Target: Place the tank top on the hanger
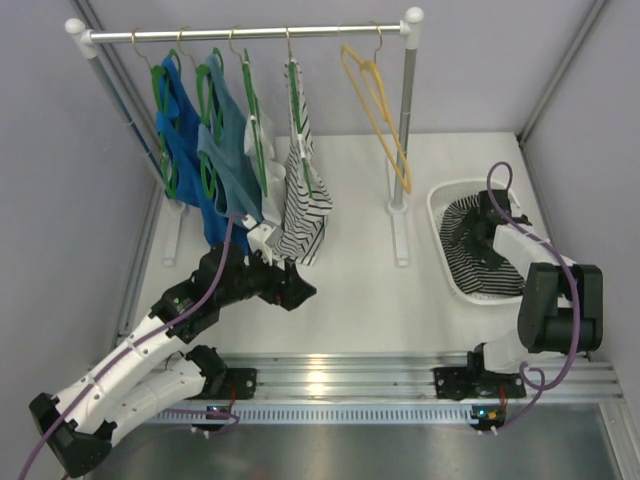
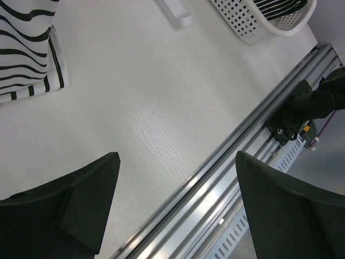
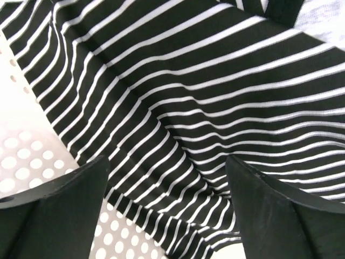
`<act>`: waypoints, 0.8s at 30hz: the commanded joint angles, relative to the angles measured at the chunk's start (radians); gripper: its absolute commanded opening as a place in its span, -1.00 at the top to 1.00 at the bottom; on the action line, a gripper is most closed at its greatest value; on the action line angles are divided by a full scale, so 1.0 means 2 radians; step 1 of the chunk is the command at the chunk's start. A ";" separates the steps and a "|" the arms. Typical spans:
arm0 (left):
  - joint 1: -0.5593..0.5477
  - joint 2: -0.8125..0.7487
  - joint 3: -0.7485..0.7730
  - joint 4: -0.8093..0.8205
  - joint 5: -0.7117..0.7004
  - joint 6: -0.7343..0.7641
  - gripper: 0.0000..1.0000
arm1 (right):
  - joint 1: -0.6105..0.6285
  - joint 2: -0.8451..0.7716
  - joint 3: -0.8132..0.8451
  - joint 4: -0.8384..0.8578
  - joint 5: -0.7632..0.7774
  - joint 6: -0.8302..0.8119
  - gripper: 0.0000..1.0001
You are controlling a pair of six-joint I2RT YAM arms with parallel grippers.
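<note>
The tank top [image 1: 478, 258], dark with narrow white stripes, lies bunched in the white perforated basket [image 1: 440, 215] at the right. My right gripper [image 1: 482, 228] reaches down into the basket. In the right wrist view it [image 3: 167, 162] stands open, its fingers wide apart on either side of a fold of the tank top [image 3: 188, 81]. The yellow-orange hanger [image 1: 378, 110] hangs bare on the rail, to the right of the other garments. My left gripper [image 1: 298, 290] hovers open over the table left of centre, with nothing between its fingers [image 2: 178, 155].
On the rail [image 1: 250, 32] hang blue tops [image 1: 205, 150] on green hangers and a paler striped top [image 1: 305, 200], whose hem shows in the left wrist view [image 2: 27, 59]. The rack's right post [image 1: 405, 120] stands between hanger and basket [image 2: 253, 27]. An aluminium rail [image 1: 400, 372] runs along the near edge.
</note>
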 commanded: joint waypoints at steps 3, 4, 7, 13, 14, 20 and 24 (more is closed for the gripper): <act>-0.001 -0.001 -0.003 0.031 0.009 -0.002 -0.86 | -0.005 0.005 -0.021 0.058 -0.022 0.004 -0.54; -0.001 -0.001 -0.003 0.031 0.009 -0.002 -0.86 | -0.004 0.007 -0.022 0.061 -0.025 0.003 -0.48; -0.001 -0.001 -0.002 0.030 0.008 -0.002 -0.86 | -0.004 0.010 -0.025 0.064 -0.037 0.002 0.03; -0.001 -0.007 0.005 0.023 0.004 -0.004 -0.85 | -0.004 -0.040 0.016 0.016 -0.040 -0.012 0.97; -0.001 -0.005 0.009 0.021 0.002 -0.004 -0.85 | -0.004 -0.064 0.040 -0.008 -0.041 -0.016 1.00; -0.001 -0.008 0.042 0.010 -0.001 -0.001 -0.83 | -0.002 -0.146 0.178 -0.097 -0.083 -0.029 1.00; -0.001 -0.008 0.065 0.001 -0.012 0.001 -0.82 | 0.023 -0.173 0.254 -0.143 -0.091 -0.031 1.00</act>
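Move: The striped black tank top lies spread in the white basket right under the right hand, its middle about 3 cm ahead, in line sideways and some 3 cm below. The foot of the rack's right post stands about 23 cm to that hand's left and 15 cm ahead; the yellow hanger hangs roughly 28 cm left, 15 cm ahead and 30 cm higher. From the left hand the tank top is about 19 cm ahead, 42 cm right and 19 cm below. The tank top gets pinched as the right fingers, nearly wide open at first, sink another 1–2 cm into the basket and shut fully on a fold of it. The right hand then lifts quickly, ending some 20 cm above its start, drifting slightly forward and left late on while the fingers tip up about 30 degrees towards the front. The left hand, open and empty, begins to rise, about 2.5 cm. ##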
